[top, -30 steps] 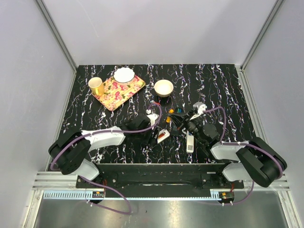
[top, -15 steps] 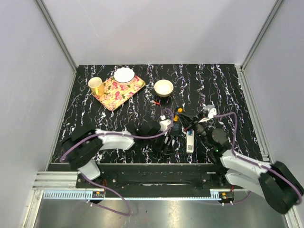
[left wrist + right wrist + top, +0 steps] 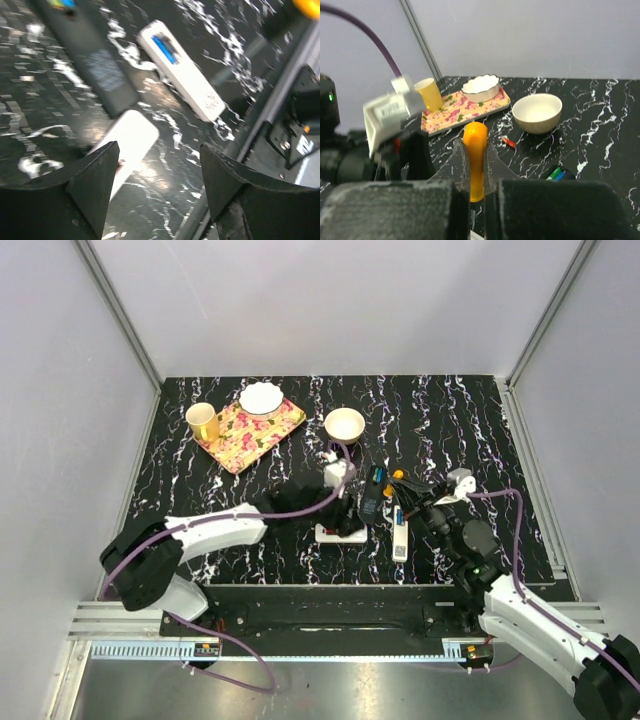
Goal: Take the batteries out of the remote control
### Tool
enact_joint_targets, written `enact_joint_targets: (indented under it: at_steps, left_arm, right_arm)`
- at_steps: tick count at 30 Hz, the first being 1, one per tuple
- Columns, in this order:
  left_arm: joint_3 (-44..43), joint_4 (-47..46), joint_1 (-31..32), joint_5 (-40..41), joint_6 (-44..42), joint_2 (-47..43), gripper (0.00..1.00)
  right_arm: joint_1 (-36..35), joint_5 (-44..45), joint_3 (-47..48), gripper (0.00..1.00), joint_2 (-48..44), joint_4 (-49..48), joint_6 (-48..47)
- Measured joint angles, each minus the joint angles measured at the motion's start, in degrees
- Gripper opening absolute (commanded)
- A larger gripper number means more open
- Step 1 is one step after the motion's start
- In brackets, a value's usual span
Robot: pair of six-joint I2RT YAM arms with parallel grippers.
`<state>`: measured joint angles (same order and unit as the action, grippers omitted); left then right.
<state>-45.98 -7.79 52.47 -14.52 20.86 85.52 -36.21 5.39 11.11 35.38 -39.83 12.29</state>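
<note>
The black remote control (image 3: 371, 495) lies open at mid table, with green and blue batteries (image 3: 555, 174) in its compartment. My right gripper (image 3: 475, 152) is shut on an orange-handled screwdriver (image 3: 475, 134), held upright above the table just right of that remote (image 3: 398, 476). A red battery (image 3: 509, 142) lies loose near the cream bowl. My left gripper (image 3: 160, 190) stands open, low over the table, with nothing between its fingers; a white flat piece (image 3: 129, 142) lies just beside its left finger. In the top view it (image 3: 343, 522) is left of the black remote.
A white remote (image 3: 400, 536) lies right of the black one. A cream bowl (image 3: 345, 424) stands behind them. At the back left, a flowered tray (image 3: 285, 426) holds a white dish (image 3: 262, 398), with a yellow cup (image 3: 202, 421) at its corner. The table's front rail (image 3: 280, 95) is close.
My right gripper has drawn back to the right and upward, carrying the orange-handled screwdriver away from the black remote. The left arm has shifted right and forward, over the white piece.
</note>
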Motion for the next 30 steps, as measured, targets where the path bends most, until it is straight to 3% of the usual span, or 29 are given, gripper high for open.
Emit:
enact_joint_targets:
  at_steps: [7,11,16,24,30]
  left_arm:
    - [0.0,5.0,-9.2,0.3,-2.1,1.2,0.54]
    - [-0.3,8.3,-9.1,0.4,-3.0,7.7,0.50]
    - [-0.2,9.2,-9.5,-0.2,-2.7,8.5,0.50]
    - [7.6,3.7,-9.4,-3.3,1.7,3.8,0.49]
    - [11.0,1.6,-3.6,-4.6,7.3,1.5,0.49]
  right_arm:
    - [0.0,-1.0,0.0,0.00,5.9,0.0,1.4]
    - [0.0,-2.5,0.0,0.00,8.4,-1.4,3.0]
    - [0.0,-3.6,0.0,0.00,10.7,-2.9,4.5]
    - [0.0,-6.9,0.0,0.00,16.5,-6.4,8.3]
    - [-0.1,-8.0,0.0,0.00,17.4,-8.3,10.6]
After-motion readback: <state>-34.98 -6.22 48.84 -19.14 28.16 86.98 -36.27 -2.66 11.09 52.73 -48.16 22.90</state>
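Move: The white remote with the red battery lies crosswise under the left hand, its middle some 9 cm below, about 3 cm ahead and 3 cm to the left. From that hand, the dark remote is roughly 15 cm ahead, 5 cm right; the other white remote about 3 cm ahead, 12 cm right, both also 9 cm lower. From the right hand, holding the screwdriver, the red-battery remote is about 10 cm left, 1 cm ahead and 23 cm down. Forward and left over the remote, the left hand swings about 5 cm each way, drops some 8 cm to table height, then draws back about 6 cm with the fingers tipping lower and narrowing part-way, ending astride the remote's battery end. The right hand keeps its grip on the screwdriver, sinking about 5 cm and shifting left towards the remote as its wrist dips. ##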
